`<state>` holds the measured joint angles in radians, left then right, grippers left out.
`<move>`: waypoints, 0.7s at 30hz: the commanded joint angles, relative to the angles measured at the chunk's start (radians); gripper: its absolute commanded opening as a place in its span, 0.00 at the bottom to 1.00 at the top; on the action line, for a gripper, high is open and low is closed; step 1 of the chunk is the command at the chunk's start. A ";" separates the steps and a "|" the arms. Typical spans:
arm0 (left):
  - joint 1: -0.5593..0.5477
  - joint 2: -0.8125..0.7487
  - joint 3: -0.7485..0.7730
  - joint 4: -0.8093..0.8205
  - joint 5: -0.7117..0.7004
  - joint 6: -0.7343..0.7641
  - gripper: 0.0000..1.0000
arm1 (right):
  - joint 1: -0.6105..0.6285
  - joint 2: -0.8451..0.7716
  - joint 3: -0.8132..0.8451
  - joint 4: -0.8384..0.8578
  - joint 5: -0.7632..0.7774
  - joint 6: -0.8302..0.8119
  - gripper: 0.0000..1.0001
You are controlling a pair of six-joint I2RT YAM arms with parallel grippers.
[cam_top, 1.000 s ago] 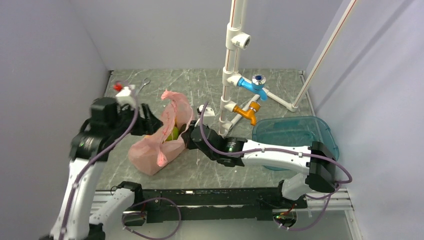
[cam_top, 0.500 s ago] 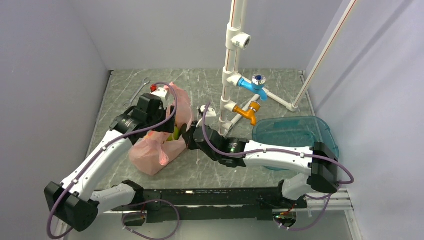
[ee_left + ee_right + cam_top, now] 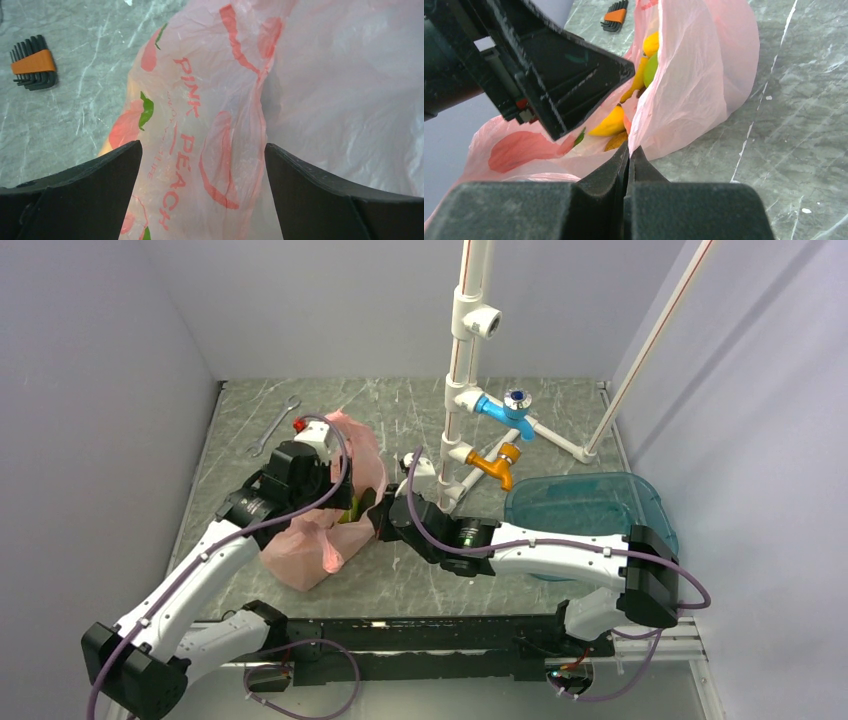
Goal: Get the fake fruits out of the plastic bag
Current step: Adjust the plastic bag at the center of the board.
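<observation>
The pink plastic bag (image 3: 300, 545) lies slumped on the table left of centre. My right gripper (image 3: 629, 148) is shut on the rim of the bag (image 3: 694, 85) and holds its mouth apart. Inside show fake fruits: a yellow mango (image 3: 611, 124) and a green apple (image 3: 652, 69); other fruits are hidden by the film. A bit of yellow-green fruit (image 3: 351, 512) shows from above. My left gripper (image 3: 343, 500) hangs over the bag's mouth, open wide and holding nothing. In its own view the left gripper (image 3: 202, 150) straddles a fold of printed bag (image 3: 215, 100).
A teal see-through tub (image 3: 590, 508) sits at the right, by my right arm. A white pipe stand (image 3: 460, 390) with a blue tap (image 3: 505, 410) and an orange tap (image 3: 493, 466) rises to the right of the bag. A wrench (image 3: 272, 427) and a hex key set (image 3: 32, 62) lie at the far left.
My left arm has swung from the left side in over the bag's mouth, and its jaws have opened wider. The right gripper has kept its hold on the bag's rim.
</observation>
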<state>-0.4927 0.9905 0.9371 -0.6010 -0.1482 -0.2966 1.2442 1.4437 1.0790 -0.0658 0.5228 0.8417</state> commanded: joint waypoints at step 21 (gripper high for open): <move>0.014 0.082 0.168 -0.015 -0.290 0.136 0.00 | 0.009 -0.096 -0.188 -0.014 0.109 0.012 0.00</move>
<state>-0.5079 1.1381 1.0039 -0.5804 -0.3698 -0.2611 1.2446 1.3788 0.9703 -0.0658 0.5499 0.8482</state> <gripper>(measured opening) 0.086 0.007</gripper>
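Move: The bag's left rim lies about 3 cm ahead of the open left hand, 1 cm left and 3 cm below. The green fruit in the bag is level with this hand, 2 cm right and 8 cm below; the black-orange comb is some 18 cm left, 5 cm ahead, 12 cm below. From the right hand, already pinching the opposite rim, the left rim is roughly 10 cm left, 5 cm ahead, slightly lower. The left hand dips forward some 3 cm and pinches the bag's rim; the right draws its held edge right. ##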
